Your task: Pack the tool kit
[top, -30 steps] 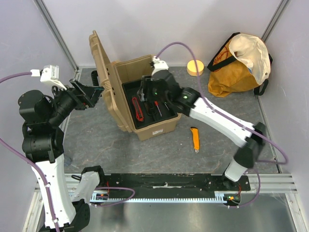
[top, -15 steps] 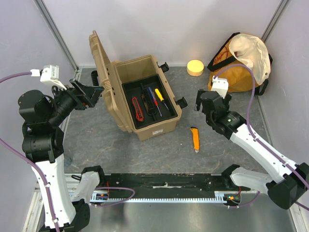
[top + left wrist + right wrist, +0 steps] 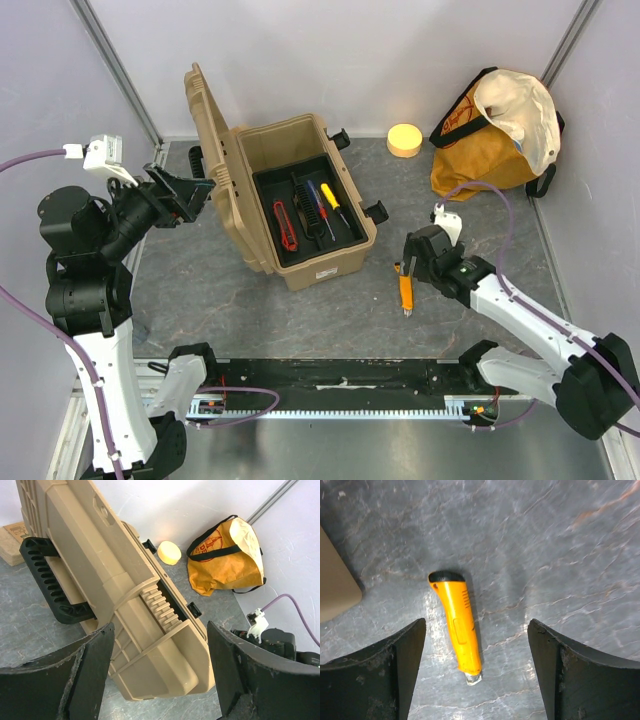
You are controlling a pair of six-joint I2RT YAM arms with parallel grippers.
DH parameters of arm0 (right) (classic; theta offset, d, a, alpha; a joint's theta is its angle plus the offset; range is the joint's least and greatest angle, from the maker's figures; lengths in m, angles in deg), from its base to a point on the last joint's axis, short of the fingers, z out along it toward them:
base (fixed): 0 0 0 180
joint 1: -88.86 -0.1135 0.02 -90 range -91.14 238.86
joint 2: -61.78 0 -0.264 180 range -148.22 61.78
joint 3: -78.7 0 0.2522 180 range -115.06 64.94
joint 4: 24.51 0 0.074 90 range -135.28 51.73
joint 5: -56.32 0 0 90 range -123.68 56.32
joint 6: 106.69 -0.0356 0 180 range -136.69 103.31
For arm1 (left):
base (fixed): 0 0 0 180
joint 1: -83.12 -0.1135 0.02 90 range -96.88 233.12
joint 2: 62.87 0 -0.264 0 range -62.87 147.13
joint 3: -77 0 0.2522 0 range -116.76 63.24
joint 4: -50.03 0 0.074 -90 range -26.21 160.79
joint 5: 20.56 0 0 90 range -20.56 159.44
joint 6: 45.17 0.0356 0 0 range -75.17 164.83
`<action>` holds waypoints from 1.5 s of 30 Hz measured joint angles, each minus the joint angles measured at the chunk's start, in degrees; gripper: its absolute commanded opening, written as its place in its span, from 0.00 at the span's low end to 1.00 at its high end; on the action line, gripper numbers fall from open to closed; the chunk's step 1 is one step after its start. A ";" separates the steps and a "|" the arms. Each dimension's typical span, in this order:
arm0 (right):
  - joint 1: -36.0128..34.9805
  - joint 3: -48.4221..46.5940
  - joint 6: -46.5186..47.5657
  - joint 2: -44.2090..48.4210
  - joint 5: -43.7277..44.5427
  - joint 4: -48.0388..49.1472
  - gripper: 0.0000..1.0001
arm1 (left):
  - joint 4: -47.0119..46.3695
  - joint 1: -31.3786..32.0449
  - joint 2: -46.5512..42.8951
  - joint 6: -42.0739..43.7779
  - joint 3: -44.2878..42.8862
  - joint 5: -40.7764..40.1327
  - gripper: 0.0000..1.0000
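The tan toolbox (image 3: 328,263) stands open at the table's middle, its lid (image 3: 209,140) upright on the left. Its black tray holds a red tool (image 3: 284,225), a black tool (image 3: 308,213) and a yellow-handled screwdriver (image 3: 335,205). An orange utility knife (image 3: 405,290) lies on the table right of the box. My right gripper (image 3: 404,268) is open and hovers just over the knife; in the right wrist view the knife (image 3: 457,630) lies between the open fingers of that gripper (image 3: 477,680), left of centre. My left gripper (image 3: 197,190) is open beside the lid; in its wrist view (image 3: 160,675) the toolbox (image 3: 125,610) and black handle (image 3: 50,580) show.
An orange-yellow cloth bag (image 3: 495,130) sits at the back right, with a round yellow disc (image 3: 404,139) left of it. A small tan block (image 3: 12,540) lies behind the lid. A black rail (image 3: 340,383) runs along the near edge.
My right arm has pulled out of the toolbox, swung right and come down over the orange knife. The left arm has not moved.
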 measured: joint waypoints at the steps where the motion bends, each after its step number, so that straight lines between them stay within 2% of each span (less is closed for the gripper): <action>1: 0.00 0.70 -0.48 -0.09 -1.05 0.17 0.84 | 0.09 0.00 0.00 0.00 0.00 0.00 0.80; 5: 0.00 3.08 -1.86 -2.82 -5.40 3.19 0.76 | 0.20 0.00 0.07 0.00 0.00 0.00 0.80; 17: -0.02 6.97 -2.80 -13.57 -10.82 9.97 0.52 | 0.20 0.00 0.00 0.00 0.07 -0.02 0.80; 19: 0.00 6.97 -2.78 -14.08 -10.88 11.30 0.46 | 0.28 0.00 -0.04 0.00 0.09 -0.02 0.80; 22: 0.02 6.93 -2.73 -14.73 -10.58 12.66 0.30 | 0.28 0.00 -0.04 0.00 0.09 -0.02 0.80; 25: 0.02 6.91 -2.93 -14.69 -10.12 12.94 0.20 | 0.28 0.00 -0.04 0.00 0.09 -0.02 0.80; 32: 0.00 4.70 -3.06 -9.29 -6.49 5.57 0.19 | 0.28 0.00 -0.07 0.00 0.09 -0.02 0.80; 38: 0.00 -7.08 -0.44 -2.03 -3.65 0.46 0.19 | 0.31 0.00 -0.09 0.00 0.09 -0.02 0.80; 45: -3.45 -20.63 3.82 -2.10 -6.97 1.57 0.19 | 0.31 0.00 -0.09 0.00 0.09 -0.02 0.80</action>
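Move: The orange knife lies on the table about 9 cm below the right hand, 3 cm to its left and 1 cm back. The open case's middle is roughly 17 cm ahead and 25 cm left of that hand; its nearer latch is some 14 cm ahead and 9 cm left. The yellow tape roll is about 34 cm ahead, 3 cm left. From the idle left hand, the knife is roughly 38 cm right, level ahead, 44 cm down. Right hand sinks about 9 cm, pinches the orange knife, then raises it some 22 cm towards the case. ##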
